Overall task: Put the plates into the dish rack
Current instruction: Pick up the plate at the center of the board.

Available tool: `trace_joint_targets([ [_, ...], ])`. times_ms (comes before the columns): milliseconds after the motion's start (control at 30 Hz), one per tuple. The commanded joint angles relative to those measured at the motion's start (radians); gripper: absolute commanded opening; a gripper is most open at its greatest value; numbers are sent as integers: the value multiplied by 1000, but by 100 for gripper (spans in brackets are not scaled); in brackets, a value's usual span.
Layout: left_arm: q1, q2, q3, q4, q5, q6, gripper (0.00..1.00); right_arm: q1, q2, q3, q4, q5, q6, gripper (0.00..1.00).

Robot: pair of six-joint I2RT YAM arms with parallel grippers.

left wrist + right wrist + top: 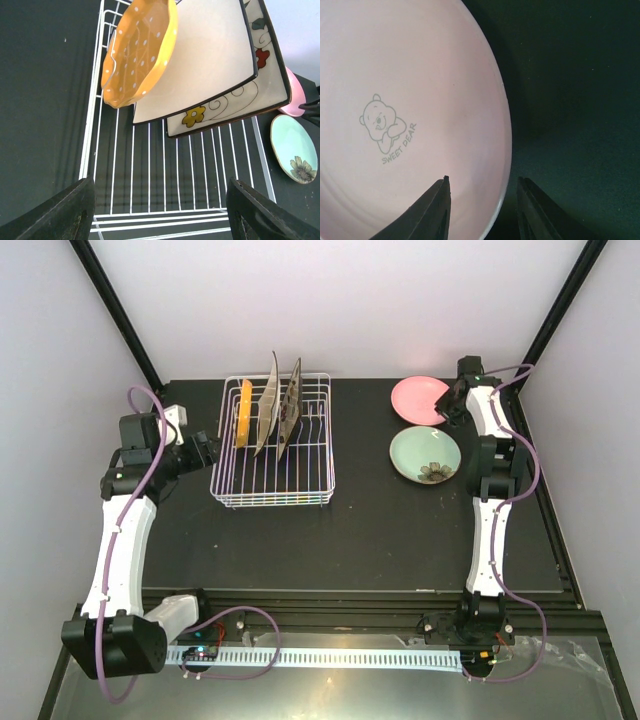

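Observation:
The white wire dish rack (225, 490) (150, 216) holds three plates on edge: a small orange one (245, 412) (142, 50), a plain white square one (267, 405) (200, 60) and a flowered square one (291, 405) (235, 107). A pink plate (418, 398) (410, 115) and a pale green plate (425, 454) (294, 148) lie flat on the table at the right. My left gripper (210, 450) (160, 210) hangs open at the rack's left end, holding nothing. My right gripper (447, 405) (483, 180) is open and straddles the pink plate's right rim, one finger over the plate and one outside it.
The black table (380, 530) ends at a raised frame along the front and right sides. Black corner posts (115, 310) rise at the back left and back right. In the left wrist view the pink plate's edge (296, 95) peeks out behind the flowered plate.

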State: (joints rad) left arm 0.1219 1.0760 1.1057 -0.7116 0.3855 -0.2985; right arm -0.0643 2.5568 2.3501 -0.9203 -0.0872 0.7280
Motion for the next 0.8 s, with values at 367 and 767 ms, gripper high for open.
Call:
trace_joint_targets([
  [367,-6,-38,38,-53,-43,24,73,-3,17,-9,25,13,24,31],
  [767,-6,-62,17,-75,-51,30,73,-4,0,-65,51,-12,-3,2],
])
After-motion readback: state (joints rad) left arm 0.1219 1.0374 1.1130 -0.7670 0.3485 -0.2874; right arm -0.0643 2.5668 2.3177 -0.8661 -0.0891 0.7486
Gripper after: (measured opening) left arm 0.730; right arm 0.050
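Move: The pink plate's middle lies about 8 cm left and 3 cm ahead of the right hand, some 2 cm lower, its right rim already between the open fingers. The green plate sits about 14 cm back and 6 cm left, 3 cm below. From the left hand, the pink plate is roughly 30 cm ahead, 52 cm right and 24 cm down. The right hand sinks about 1 cm over the pink plate's right rim and closes, pinching it between the fingers. ##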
